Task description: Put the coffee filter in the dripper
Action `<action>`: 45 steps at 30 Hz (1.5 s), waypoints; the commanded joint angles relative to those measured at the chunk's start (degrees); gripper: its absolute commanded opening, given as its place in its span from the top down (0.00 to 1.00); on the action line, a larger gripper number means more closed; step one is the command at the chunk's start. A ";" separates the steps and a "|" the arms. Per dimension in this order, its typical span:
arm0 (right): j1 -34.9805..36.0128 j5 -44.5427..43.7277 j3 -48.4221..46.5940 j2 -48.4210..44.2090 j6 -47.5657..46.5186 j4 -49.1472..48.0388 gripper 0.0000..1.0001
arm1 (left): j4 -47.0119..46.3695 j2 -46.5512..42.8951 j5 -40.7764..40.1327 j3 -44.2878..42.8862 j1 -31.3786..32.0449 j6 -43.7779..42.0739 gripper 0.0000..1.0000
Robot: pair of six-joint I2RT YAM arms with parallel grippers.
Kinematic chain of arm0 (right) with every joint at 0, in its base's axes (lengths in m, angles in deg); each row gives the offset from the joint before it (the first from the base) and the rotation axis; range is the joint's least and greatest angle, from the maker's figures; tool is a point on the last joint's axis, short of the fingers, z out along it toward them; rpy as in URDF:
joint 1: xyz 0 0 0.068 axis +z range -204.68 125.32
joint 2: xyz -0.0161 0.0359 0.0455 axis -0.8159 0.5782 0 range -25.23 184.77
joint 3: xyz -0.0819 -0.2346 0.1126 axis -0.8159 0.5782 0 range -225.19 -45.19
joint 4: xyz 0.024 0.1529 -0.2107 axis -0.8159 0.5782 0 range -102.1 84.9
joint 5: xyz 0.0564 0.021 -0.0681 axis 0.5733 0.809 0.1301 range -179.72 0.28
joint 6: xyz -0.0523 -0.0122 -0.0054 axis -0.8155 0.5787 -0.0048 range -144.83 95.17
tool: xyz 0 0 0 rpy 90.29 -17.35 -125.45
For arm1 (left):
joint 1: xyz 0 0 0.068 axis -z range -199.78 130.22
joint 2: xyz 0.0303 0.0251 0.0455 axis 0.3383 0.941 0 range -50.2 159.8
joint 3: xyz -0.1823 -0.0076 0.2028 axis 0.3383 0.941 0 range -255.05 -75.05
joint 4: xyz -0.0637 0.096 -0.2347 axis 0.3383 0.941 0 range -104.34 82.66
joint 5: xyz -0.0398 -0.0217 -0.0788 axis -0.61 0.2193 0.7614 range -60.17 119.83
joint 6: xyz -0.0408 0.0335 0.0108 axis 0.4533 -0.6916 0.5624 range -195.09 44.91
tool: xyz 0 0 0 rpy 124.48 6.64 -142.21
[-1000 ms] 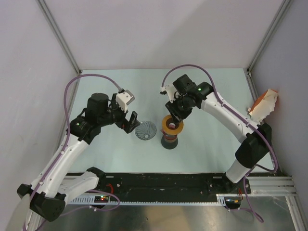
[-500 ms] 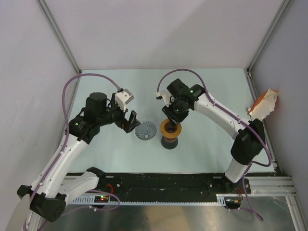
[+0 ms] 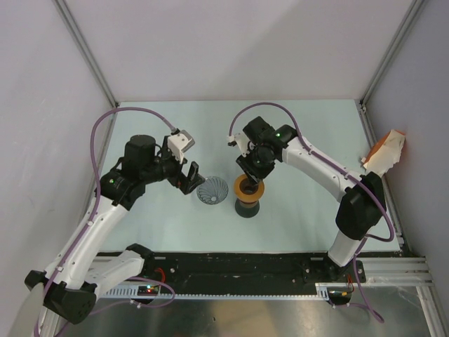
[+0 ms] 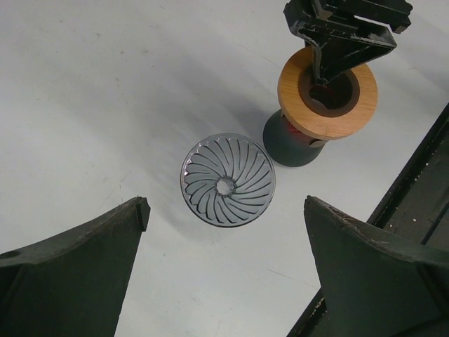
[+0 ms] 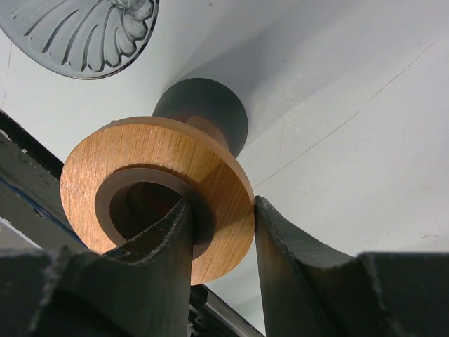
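Note:
The dripper (image 3: 212,190) is a clear grey ribbed cone standing mouth up on the table, also seen in the left wrist view (image 4: 228,180) and the right wrist view (image 5: 84,31). My left gripper (image 3: 189,178) hovers just left of it, wide open and holding nothing (image 4: 226,210). My right gripper (image 3: 251,168) is shut on the rim of the orange wooden ring (image 3: 250,185), one finger inside its dark hole and one outside (image 5: 223,203). The ring (image 5: 140,151) sits over the dark cup (image 3: 247,208). The coffee filters are at the right wall.
The white and orange pack of coffee filters hangs at the right wall. The black rail (image 3: 231,267) with both arm bases runs along the near edge. Metal frame posts (image 3: 84,49) rise at the back corners.
The right wrist came down slightly over the orange ring in the first half second, then held still. The left arm and the dripper stayed in place.

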 commanded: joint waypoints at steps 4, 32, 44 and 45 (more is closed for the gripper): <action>-0.28 0.76 -0.03 0.36 1.24 -1.99 0.71 | -1.48 -0.03 1.95 -2.44 -0.45 0.67 0.00; -0.49 2.08 0.11 0.86 1.53 -2.40 0.41 | -1.40 0.30 2.24 -2.41 -0.42 0.23 0.00; -0.69 1.92 -0.79 -4.39 1.32 -1.82 0.28 | -1.45 -0.05 1.95 -2.72 -1.64 1.21 0.00; -0.95 1.76 -0.83 -5.24 1.25 -1.81 0.25 | -1.47 -0.13 1.60 -2.78 -2.06 1.51 0.00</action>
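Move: The right hand still pinches the wooden ring, whose centre sits about 3 cm back and 2 cm left of the hand point, 1 cm lower. The carafe it is being set on is centred some 4 cm back, 2 cm left and 8 cm below. The ribbed glass dripper stands around 13 cm left, 1 cm ahead and 11 cm down. From the idle left hand, the carafe is about 2 cm back, 16 cm right and 18 cm below. Down by a little under 1 cm, the right hand eases the held wooden ring onto the carafe's mouth, its attitude nearly unchanged. It stays low there while the fingers spread from under half open to nearly three quarters, letting go of the rim with one finger still in the ring's opening; at the end it starts to lift, by about half a centimetre. ##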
